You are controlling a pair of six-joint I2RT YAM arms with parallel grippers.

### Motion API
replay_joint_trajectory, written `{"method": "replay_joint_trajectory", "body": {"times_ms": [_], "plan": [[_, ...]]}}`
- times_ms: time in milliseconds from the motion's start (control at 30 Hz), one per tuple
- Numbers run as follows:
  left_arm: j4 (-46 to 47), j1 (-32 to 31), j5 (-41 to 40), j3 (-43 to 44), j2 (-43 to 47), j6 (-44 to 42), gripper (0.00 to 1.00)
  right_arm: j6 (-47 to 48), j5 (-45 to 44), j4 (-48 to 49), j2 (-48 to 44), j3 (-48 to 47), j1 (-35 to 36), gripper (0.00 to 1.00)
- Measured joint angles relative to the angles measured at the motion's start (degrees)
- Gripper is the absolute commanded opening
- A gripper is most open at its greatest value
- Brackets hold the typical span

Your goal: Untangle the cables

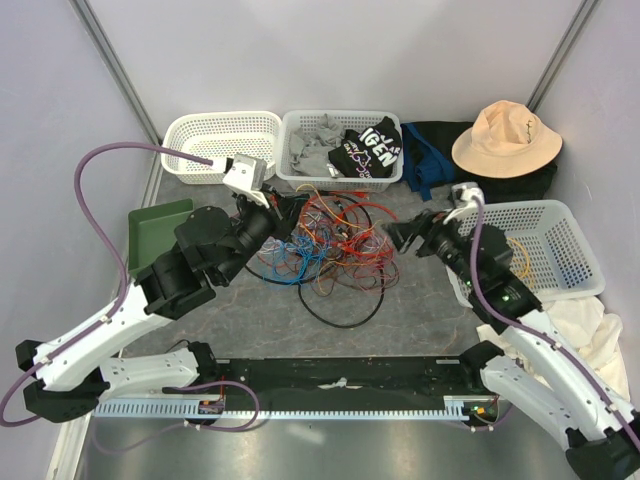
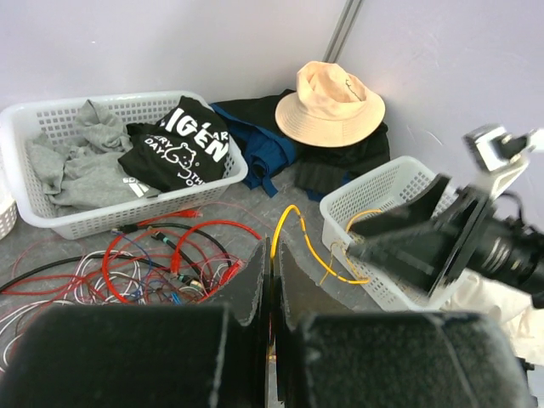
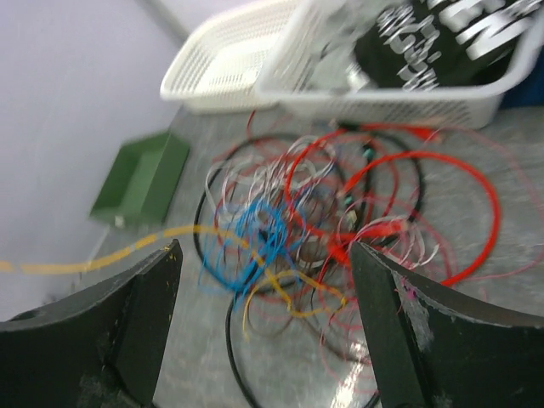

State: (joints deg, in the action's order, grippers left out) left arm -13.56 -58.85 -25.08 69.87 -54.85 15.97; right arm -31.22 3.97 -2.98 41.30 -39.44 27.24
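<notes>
The cables point(image 1: 330, 245) lie in a loose tangle of red, blue, white, orange and black strands mid-table, also seen from the right wrist point(image 3: 340, 212). My left gripper point(image 1: 288, 214) sits at the tangle's left edge, shut point(image 2: 274, 255) on a yellow cable point(image 2: 293, 212). That cable rises from the jaws and runs over into the white basket point(image 2: 374, 183) at the right. My right gripper point(image 1: 398, 236) hovers at the tangle's right edge, open point(image 3: 263, 280), with nothing between its fingers. The yellow cable point(image 3: 153, 240) passes across below it.
At the back stand an empty white basket point(image 1: 220, 135) and a basket point(image 1: 340, 114) of grey and black clothes. A beige hat point(image 1: 505, 138) rests on dark clothing. A green tray point(image 1: 160, 232) sits at the left, the right basket point(image 1: 575, 245) beside white cloth point(image 1: 590, 325).
</notes>
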Motion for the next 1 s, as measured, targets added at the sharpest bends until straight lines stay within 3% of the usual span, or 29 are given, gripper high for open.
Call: {"method": "replay_joint_trajectory", "body": {"times_ms": [333, 533, 667, 800, 867, 933, 967, 1000], "plan": [[-1.3, 0.0, -0.2, 2.7, -0.9, -0.3, 0.02, 8.1, -6.8, 0.3, 6.8, 0.5, 15.6, 0.82], [-1.8, 0.0, -0.2, 3.0, -0.7, -0.6, 0.02, 10.2, -15.6, 3.0, 13.0, 0.3, 17.7, 0.60], [-3.0, 0.0, -0.2, 2.9, 0.4, -0.6, 0.02, 11.3, -22.1, 4.7, 15.6, 0.0, 17.7, 0.00], [-3.6, 0.0, -0.8, 2.7, 2.1, -0.6, 0.05, 11.0, -25.7, 5.7, 15.0, -0.4, 17.7, 0.00], [-3.9, 0.0, -1.8, 2.3, 2.8, -0.6, 0.20, 10.9, -27.0, 4.8, 14.0, -1.5, 17.7, 0.00], [-4.0, 0.0, -3.3, 1.7, 3.3, -0.6, 0.60, 10.8, -28.6, 2.6, 12.9, -4.3, 17.7, 0.00], [-4.1, 0.0, -3.7, 1.4, 3.4, -0.9, 0.99, 10.9, -29.5, 1.2, 12.4, -6.2, 17.7, 0.00], [-4.1, 0.0, -4.2, 1.1, 3.5, -0.9, 1.00, 11.0, -30.5, -0.8, 12.0, -8.8, 17.7, 0.00]]}}
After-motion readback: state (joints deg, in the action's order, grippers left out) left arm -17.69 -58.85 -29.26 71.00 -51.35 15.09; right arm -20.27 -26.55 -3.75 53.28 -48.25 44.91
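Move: Some 5 cm to the right hand's left, about 2 cm ahead and 7 cm lower, hangs the orange cable that the left fingers already pinch; that stretch lies roughly 14 cm right of the left hand, 5 cm ahead and 18 cm below it. On the table, about 26 cm beneath the right hand, the red cables lie some 7 cm ahead and 7 cm left, and the blue cables about 4 cm ahead and 20 cm left. Swinging its open fingers about 6 cm left and down towards the hanging orange cable, the right hand then reaches forward, still sinking and rolling some 20 degrees left side down, and pinches the cable shut. It then rises about 7 cm, turning slightly clockwise. The left hand, nearly still until then, eases 3 cm left and opens to about half. ##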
